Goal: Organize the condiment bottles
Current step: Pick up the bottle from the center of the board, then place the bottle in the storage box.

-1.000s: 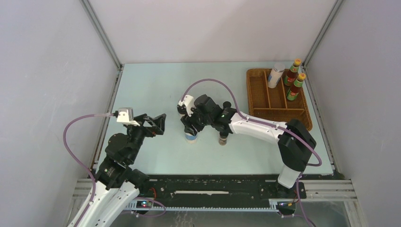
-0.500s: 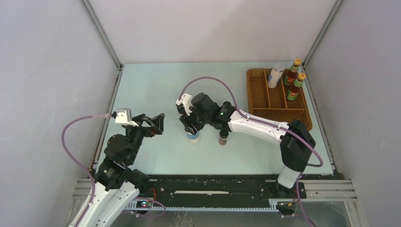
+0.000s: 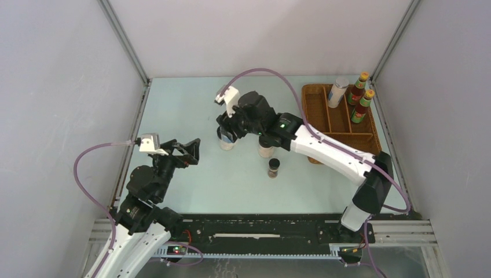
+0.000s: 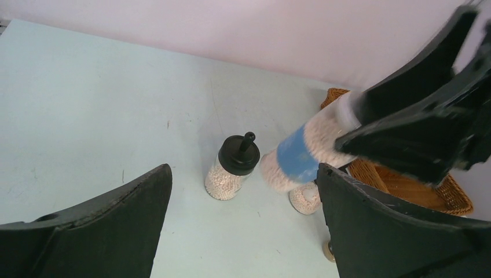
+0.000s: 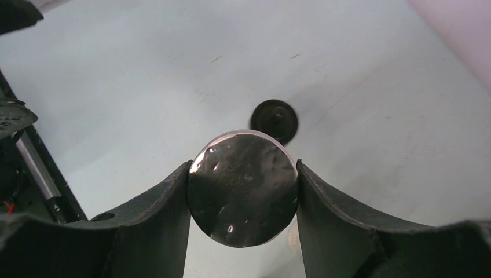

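My right gripper (image 3: 233,127) is shut on a silver-lidded blue-label jar (image 5: 243,188) and holds it tilted above the table (image 3: 185,110); the left wrist view shows the jar (image 4: 296,157) clear of the surface. A black-lidded white jar (image 4: 231,169) stands just beside it, its lid (image 5: 275,120) visible past the held jar. A second white jar (image 3: 266,148) and a tiny dark jar (image 3: 274,168) stand to the right. Two red sauce bottles (image 3: 362,97) and another silver-lidded jar (image 3: 337,92) stand in the wicker tray (image 3: 317,124). My left gripper (image 3: 188,152) is open and holds nothing.
The wicker tray lies at the back right against the enclosure wall, its near compartments bare. The right arm stretches diagonally from its base (image 3: 359,214) across the middle of the table. Grey walls close in the left, back and right sides.
The right gripper has lifted the blue-label jar off the table and carried it toward the back. A white jar that the arm covered now shows. The left arm barely moved.
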`<state>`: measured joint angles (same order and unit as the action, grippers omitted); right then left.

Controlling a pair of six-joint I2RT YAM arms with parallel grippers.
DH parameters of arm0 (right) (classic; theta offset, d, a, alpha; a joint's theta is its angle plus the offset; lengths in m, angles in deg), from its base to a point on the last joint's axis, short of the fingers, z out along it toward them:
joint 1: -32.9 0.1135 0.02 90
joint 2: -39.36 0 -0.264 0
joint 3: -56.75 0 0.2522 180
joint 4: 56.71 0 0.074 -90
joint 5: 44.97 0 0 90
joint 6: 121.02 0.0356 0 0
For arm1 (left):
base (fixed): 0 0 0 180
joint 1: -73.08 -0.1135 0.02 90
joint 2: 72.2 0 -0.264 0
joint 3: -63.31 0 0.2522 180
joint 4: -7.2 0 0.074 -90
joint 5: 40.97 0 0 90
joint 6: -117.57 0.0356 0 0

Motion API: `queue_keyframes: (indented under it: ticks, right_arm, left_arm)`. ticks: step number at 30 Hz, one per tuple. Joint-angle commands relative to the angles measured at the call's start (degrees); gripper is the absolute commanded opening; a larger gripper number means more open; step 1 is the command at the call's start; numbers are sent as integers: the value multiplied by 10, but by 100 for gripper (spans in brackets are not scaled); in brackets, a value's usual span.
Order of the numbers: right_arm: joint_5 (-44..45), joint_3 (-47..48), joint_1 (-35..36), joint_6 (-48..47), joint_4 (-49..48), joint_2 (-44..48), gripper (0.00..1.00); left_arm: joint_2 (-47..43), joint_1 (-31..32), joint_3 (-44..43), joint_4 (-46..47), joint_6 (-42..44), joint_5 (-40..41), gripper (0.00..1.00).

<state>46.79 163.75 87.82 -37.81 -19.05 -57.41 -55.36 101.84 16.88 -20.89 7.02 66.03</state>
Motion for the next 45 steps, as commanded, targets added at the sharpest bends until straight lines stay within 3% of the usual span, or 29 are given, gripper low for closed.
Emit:
queue_keyframes:
  ticks: [1, 15, 24, 36, 45]
  right_arm:
    - [61, 48, -24, -15, -17, 69, 0]
    - [268, 14, -158, -11, -42, 135, 0]
    - [345, -29, -256, 81, -20, 153, 0]
    - [334, -127, -380, 215, -11, 203, 0]
    - [302, -163, -441, 246, -21, 196, 0]
  left_arm:
    - [-3, 3, 6, 12, 1, 11, 100]
    - [3, 3, 8, 11, -1, 7, 100]
    - [4, 3, 8, 11, -3, 5, 100]
    - [1, 3, 9, 9, -4, 1, 100]
    - [-4, 3, 10, 7, -4, 1, 100]
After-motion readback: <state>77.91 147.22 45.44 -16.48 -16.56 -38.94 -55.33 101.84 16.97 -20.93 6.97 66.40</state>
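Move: The blue-label shaker bottle is already in the right hand's grip. The free near part of the tray's middle slot lies about 42 cm right, 21 cm ahead and 23 cm below. Beyond that spot by some 9 cm stands the first blue-label shaker; the nearer sauce bottle is about 6 cm to the spot's right, level with it. A black-lid shaker stands 10 cm ahead, 4 cm left and 19 cm below the hand. From the left hand the slot is roughly 56 cm right, 28 cm ahead, 24 cm below. The blue-label shaker bottle, still gripped near its lid, is carried by the right arm about 40 cm right and some 11 cm forward to the wicker tray, away from the black-lid shaker. The hand arcs up roughly 10 cm, then sinks nearly as far, while turning about 80 degrees clockwise; the fingers keep their hold. ##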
